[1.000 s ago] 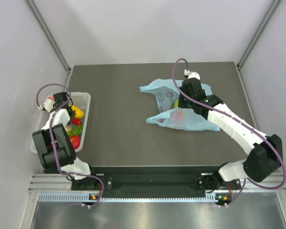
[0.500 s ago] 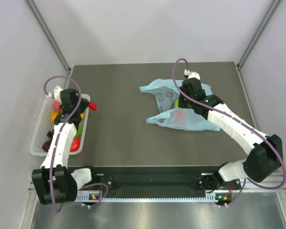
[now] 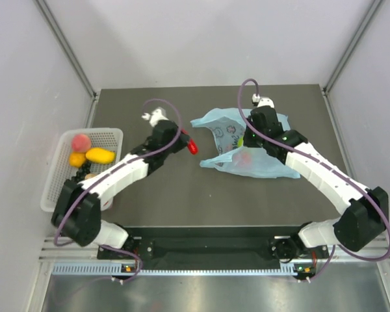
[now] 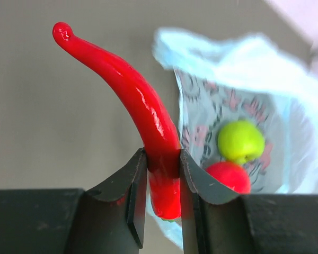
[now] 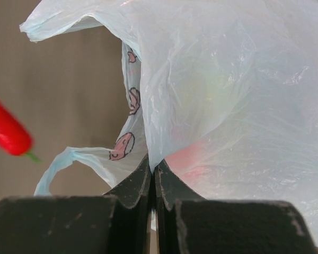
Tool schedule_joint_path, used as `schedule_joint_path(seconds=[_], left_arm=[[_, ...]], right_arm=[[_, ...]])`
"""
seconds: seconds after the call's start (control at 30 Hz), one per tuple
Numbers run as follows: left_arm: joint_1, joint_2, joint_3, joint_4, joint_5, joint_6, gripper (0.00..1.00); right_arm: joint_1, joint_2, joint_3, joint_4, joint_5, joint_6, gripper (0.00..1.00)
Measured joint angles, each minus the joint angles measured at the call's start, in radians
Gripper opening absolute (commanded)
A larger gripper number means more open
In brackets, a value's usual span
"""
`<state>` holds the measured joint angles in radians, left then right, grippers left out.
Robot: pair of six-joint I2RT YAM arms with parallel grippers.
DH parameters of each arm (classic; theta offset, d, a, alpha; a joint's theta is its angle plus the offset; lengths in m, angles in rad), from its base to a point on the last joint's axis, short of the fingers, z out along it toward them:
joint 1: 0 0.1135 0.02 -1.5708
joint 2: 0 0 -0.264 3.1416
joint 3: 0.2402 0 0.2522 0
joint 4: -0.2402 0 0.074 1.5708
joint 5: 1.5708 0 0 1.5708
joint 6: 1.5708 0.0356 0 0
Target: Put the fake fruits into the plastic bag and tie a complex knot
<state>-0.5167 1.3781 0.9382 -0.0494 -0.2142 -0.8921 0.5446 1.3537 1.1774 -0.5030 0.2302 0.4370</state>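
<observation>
My left gripper (image 3: 185, 139) is shut on a long curved red chili pepper (image 4: 132, 95), held in the air just left of the plastic bag (image 3: 211, 122). In the left wrist view the bag's mouth gapes beyond the chili, with a green apple (image 4: 240, 141) and a red apple (image 4: 229, 177) inside. My right gripper (image 5: 152, 172) is shut on a fold of the plastic bag (image 5: 228, 79) and holds its upper edge up. A pink-red fruit shows faintly through the film. The chili (image 5: 8, 131) appears at the left of the right wrist view.
A white mesh basket (image 3: 114, 132) stands at the table's left edge, holding a pink peach (image 3: 82, 141), a yellow mango (image 3: 101, 155) and an orange (image 3: 77, 158). One loop handle (image 5: 69, 159) of the bag lies on the dark tabletop near the chili. Grey walls close in the table.
My left arm has swung from the basket rightwards across the table, carrying the red chili up to the bag's mouth. The right arm has stayed put, still gripping the bag.
</observation>
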Motion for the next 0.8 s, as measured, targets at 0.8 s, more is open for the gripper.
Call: schedule_joint_path(seconds=[0.8], left_arm=[[-0.351,0.673,0.459,0.225,0.071,0.019,0.17]], right_arm=[[-0.004,-0.032,0.0,-0.015,-0.013,-0.01,0.0]])
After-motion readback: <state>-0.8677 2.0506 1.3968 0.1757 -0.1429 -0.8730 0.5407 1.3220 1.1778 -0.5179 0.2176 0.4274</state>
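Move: The left hand already grips the red chili; the plastic bag's open mouth lies about 15 cm to its right, 2 cm ahead and 11 cm below. Inside, the green apple lies some 20 cm right, 4 cm ahead and 14 cm below, the red fruit 21 cm right, 1 cm back and equally low. From the right hand, pinching the upper rim, the mouth is about 5 cm left, 2 cm ahead and 12 cm below. Left hand carries the chili some 25 cm right and 7 down into the bag mouth the right still holds. ##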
